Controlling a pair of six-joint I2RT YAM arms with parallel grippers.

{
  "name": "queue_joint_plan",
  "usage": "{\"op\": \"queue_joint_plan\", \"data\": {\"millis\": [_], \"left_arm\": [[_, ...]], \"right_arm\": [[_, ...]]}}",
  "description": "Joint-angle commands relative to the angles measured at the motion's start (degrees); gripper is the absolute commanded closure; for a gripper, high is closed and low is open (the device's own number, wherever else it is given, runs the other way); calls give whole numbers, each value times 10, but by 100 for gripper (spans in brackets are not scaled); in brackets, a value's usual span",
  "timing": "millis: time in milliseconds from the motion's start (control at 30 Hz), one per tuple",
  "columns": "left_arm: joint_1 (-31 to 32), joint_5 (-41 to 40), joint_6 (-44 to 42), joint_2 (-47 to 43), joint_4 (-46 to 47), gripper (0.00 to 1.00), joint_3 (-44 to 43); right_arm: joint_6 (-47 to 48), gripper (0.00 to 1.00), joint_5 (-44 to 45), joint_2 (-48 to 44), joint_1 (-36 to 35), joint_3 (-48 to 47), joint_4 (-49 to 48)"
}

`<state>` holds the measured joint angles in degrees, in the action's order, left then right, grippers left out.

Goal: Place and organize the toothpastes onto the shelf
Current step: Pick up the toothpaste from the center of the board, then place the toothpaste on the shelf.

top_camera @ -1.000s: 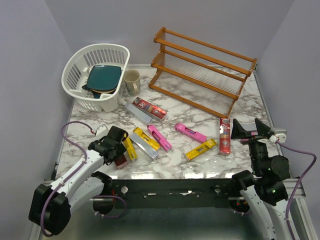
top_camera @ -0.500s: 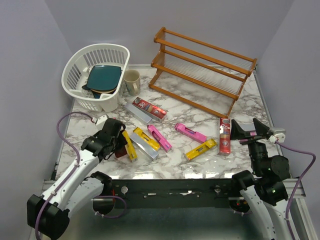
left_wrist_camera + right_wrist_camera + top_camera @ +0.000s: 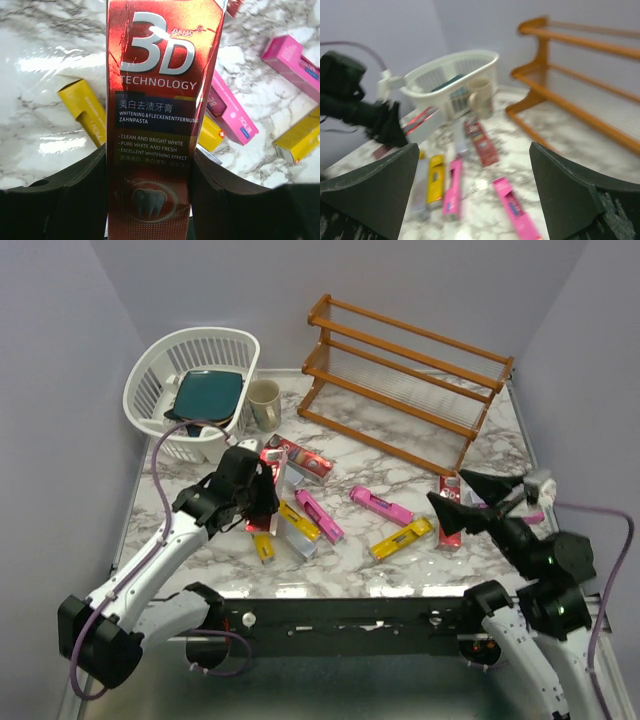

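Observation:
My left gripper (image 3: 149, 155) is shut on a red toothpaste carton (image 3: 160, 100) printed "3D Technology", held lifted above the marble. In the top view that gripper (image 3: 256, 502) hangs over the left cluster of toothpastes. Loose cartons lie flat: red (image 3: 302, 457), yellow (image 3: 298, 521), pink (image 3: 320, 516), pink (image 3: 381, 505), yellow (image 3: 402, 537), and red (image 3: 450, 524). My right gripper (image 3: 446, 487) is open and empty, raised over that last red carton. The wooden shelf (image 3: 400, 380) stands at the back right, its tiers bare.
A white basket (image 3: 190, 390) holding a teal plate sits at the back left, with a beige mug (image 3: 264, 403) beside it. The right wrist view shows the basket (image 3: 455, 70), the mug (image 3: 481, 95) and the shelf (image 3: 580, 45), blurred.
My left gripper has lifted the red carton from the front-left edge and carried it away from the near edge, toward the middle. The right gripper has swung and tilted leftward.

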<state>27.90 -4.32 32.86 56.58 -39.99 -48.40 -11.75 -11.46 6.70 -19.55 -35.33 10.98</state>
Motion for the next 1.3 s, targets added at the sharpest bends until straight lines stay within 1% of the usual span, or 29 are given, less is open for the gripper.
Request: {"op": "queue_joint_plan", "data": {"millis": [0, 33, 133, 167, 200, 233, 300, 333, 367, 433, 467, 567, 733, 900, 1167, 1267], "left_arm": [[69, 42, -70, 33, 43, 52, -45], [80, 42, -74, 48, 47, 52, -49], [114, 42, -78, 72, 61, 51, -60], [119, 42, -78, 78, 64, 51, -62], [127, 56, -78, 80, 72, 51, -64], [142, 54, -77, 88, 78, 51, -65], [160, 48, -76, 96, 102, 51, -66], [172, 48, -75, 106, 111, 51, -65], [193, 48, -75, 113, 119, 51, -65], [210, 48, -81, 139, 134, 51, -74], [225, 29, -85, 147, 136, 51, -80], [246, 18, -93, 178, 148, 51, -100], [274, 19, -103, 213, 175, 51, -127], [292, 23, -106, 235, 187, 51, -147], [316, 24, -117, 249, 202, 51, -152], [322, 26, -122, 253, 211, 51, -151]], "right_arm": [[-136, 0, -186, 174, -3, -11, -4], [-161, 0, -209, 223, -4, -10, -14], [-195, 0, -246, 286, -4, 4, -69], [-212, 0, -242, 316, -4, 8, -85], [-228, 0, -234, 330, -4, 15, -104], [-262, 0, -229, 339, -5, 30, -136], [-301, 0, -221, 363, -4, 51, -201], [-336, 0, -223, 370, -3, 67, -221], [-352, 0, -223, 379, -4, 72, -241], [-390, 0, -224, 406, -4, 80, -283], [-398, 0, -219, 412, -4, 85, -293], [-420, 0, -200, 435, -4, 92, -308], [-445, 0, -171, 457, -4, 112, -320], [-460, 0, -175, 494, -4, 131, -351], [-495, 0, -175, 516, -4, 173, -412], [-504, 3, -178, 522, -4, 176, -423]]}}
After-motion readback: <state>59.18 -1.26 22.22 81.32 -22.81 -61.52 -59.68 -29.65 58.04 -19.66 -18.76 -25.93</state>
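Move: The red toothpaste is already pinched in the left hand, its middle about 2 cm ahead of that hand point. The open right gripper it is bound for waits some 38 cm to the left hand's right, 8 cm back and 20 cm higher. From the right hand, the red toothpaste lies about 38 cm left, 9 cm ahead and 20 cm below. Some 33 cm below the right hand are the right pink toothpaste, 13 cm left and 11 ahead, and the right yellow toothpaste, 9 left and 3 ahead. The red toothpaste, still pinched by the left hand, is swung about 20 cm to the right and slightly back at nearly level height, turning some 40 degrees clockwise. To meet it, the right hand drops about 19 cm while reaching left and forward, tips steeply down and rolls, and brings its wide-open fingers up to the toothpaste's far end without closing. ##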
